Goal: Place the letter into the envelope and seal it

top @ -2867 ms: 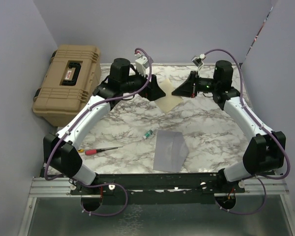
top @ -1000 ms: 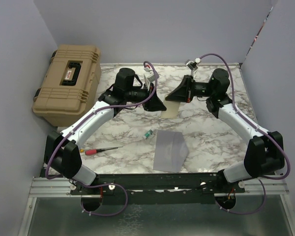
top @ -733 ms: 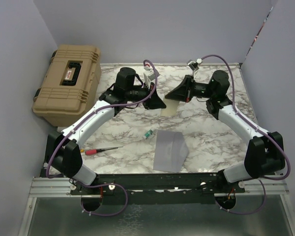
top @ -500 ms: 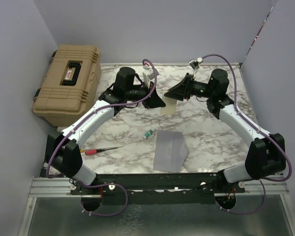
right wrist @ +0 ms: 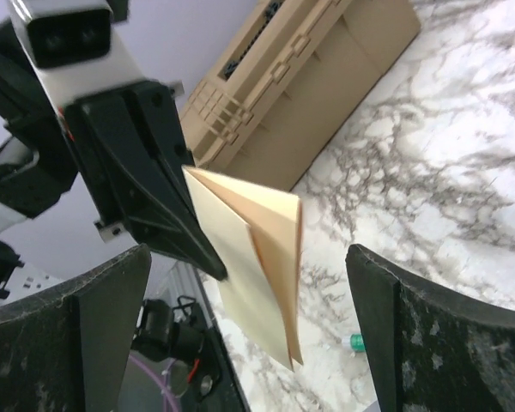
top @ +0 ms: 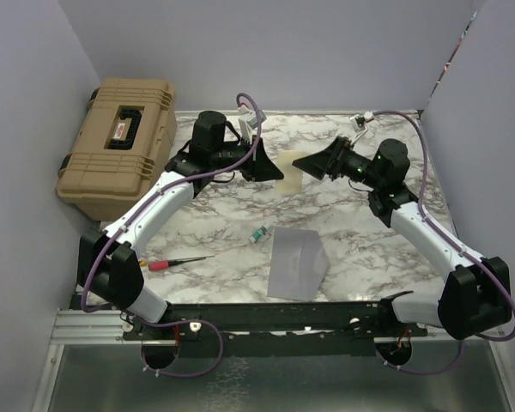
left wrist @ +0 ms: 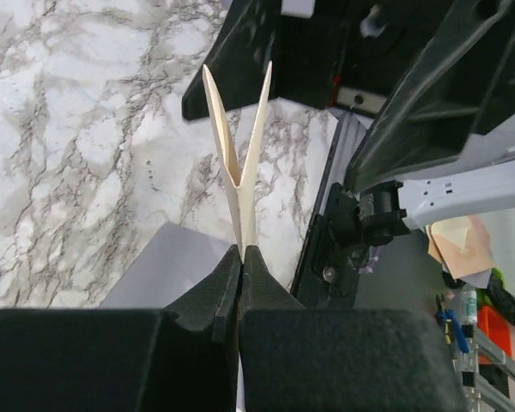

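Note:
The letter (top: 290, 174) is a peach sheet folded into a V, held in the air over the back of the table. My left gripper (top: 275, 171) is shut on its folded edge, and the left wrist view shows the two leaves (left wrist: 240, 172) spreading out past the pinched fingertips (left wrist: 242, 253). My right gripper (top: 302, 162) faces it from the right, open. In the right wrist view the letter (right wrist: 257, 257) hangs between its wide-apart fingers (right wrist: 103, 318) without touching them. The grey-lilac envelope (top: 296, 262) lies flat near the table's front edge.
A tan hard case (top: 120, 146) stands at the back left. A red-handled screwdriver (top: 176, 262) and a small green-capped item (top: 257, 234) lie on the marble top left of the envelope. Walls close the table in at the back and sides.
The left gripper closed on the letter. The right gripper opened, let go of it and drew back to the right. The left arm shifted the letter slightly toward the back.

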`<state>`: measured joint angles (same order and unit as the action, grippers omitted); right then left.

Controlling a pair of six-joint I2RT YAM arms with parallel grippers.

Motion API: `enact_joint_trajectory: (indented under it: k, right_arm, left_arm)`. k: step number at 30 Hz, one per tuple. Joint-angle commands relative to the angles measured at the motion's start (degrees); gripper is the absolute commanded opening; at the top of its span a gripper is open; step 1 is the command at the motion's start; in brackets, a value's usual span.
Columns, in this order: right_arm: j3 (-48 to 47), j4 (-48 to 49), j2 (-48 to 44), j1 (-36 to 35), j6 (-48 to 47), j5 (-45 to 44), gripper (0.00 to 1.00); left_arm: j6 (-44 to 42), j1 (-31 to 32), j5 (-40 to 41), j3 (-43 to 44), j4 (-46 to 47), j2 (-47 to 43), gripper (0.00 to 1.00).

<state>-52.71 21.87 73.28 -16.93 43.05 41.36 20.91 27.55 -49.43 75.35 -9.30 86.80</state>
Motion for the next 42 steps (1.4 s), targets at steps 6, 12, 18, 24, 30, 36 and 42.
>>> enact_joint_trajectory:
  k: [6,12,18,24,30,36,42]
  right_arm:
    - [8.6,32.6,3.4,0.1,19.7,14.9,0.81]
    - [8.3,35.7,4.8,0.2,20.2,15.9,0.39]
    - [5.3,22.5,5.3,0.2,13.3,12.7,0.01]
    - [0.9,-9.0,2.6,0.1,-0.9,-5.1,0.01]
    - [3.2,-35.0,0.3,0.2,-1.6,-19.2,0.01]
    - [11.3,-46.4,-7.9,0.1,-2.2,-22.6,0.01]
    - [18.6,-50.4,-14.7,0.2,0.3,-19.0,0.01]
  left_arm:
    - [3.6,0.1,-6.0,2.8,1.8,-0.8,0.00]
    - [5.1,0.0,-5.9,4.0,1.8,0.2,0.00]
    - [5.6,0.0,-4.1,3.8,2.0,0.5,0.00]
    - [5.5,-0.3,2.4,0.2,1.6,0.3,0.64]
    - [6.3,-0.1,19.4,-6.3,-3.7,0.1,0.83]
    - [12.6,6.1,32.3,-14.7,-6.8,-0.6,0.89]
    - [25.5,16.0,40.0,-18.5,-10.4,-1.3,0.84]
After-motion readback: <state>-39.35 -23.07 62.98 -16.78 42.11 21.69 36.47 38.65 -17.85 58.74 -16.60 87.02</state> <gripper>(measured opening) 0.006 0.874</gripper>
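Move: I hold the folded letter in my left fingers by one edge; its middle is about 4 cm to the left of my open right hand, 3 cm back and roughly level, and some 2 cm to my left hand's right. The envelope lies on the table some 13 cm back, 5 cm right and 28 cm below my left hand; the glue stick is 5 cm left and 5 cm back of that hand. From my right hand the envelope is about 14 cm back, 2 cm left, 30 cm down. I draw my right hand back about 4 cm and shut its fingers on the letter's free edge while my left holds it nearly still, rising slightly; then my left fingers open wide and let go. My right carries the letter forward briefly, then down some 19 cm, back and right towards the envelope, tilting well down, while my empty left hand sinks about 19 cm towards the envelope's far end, also tipping down. ##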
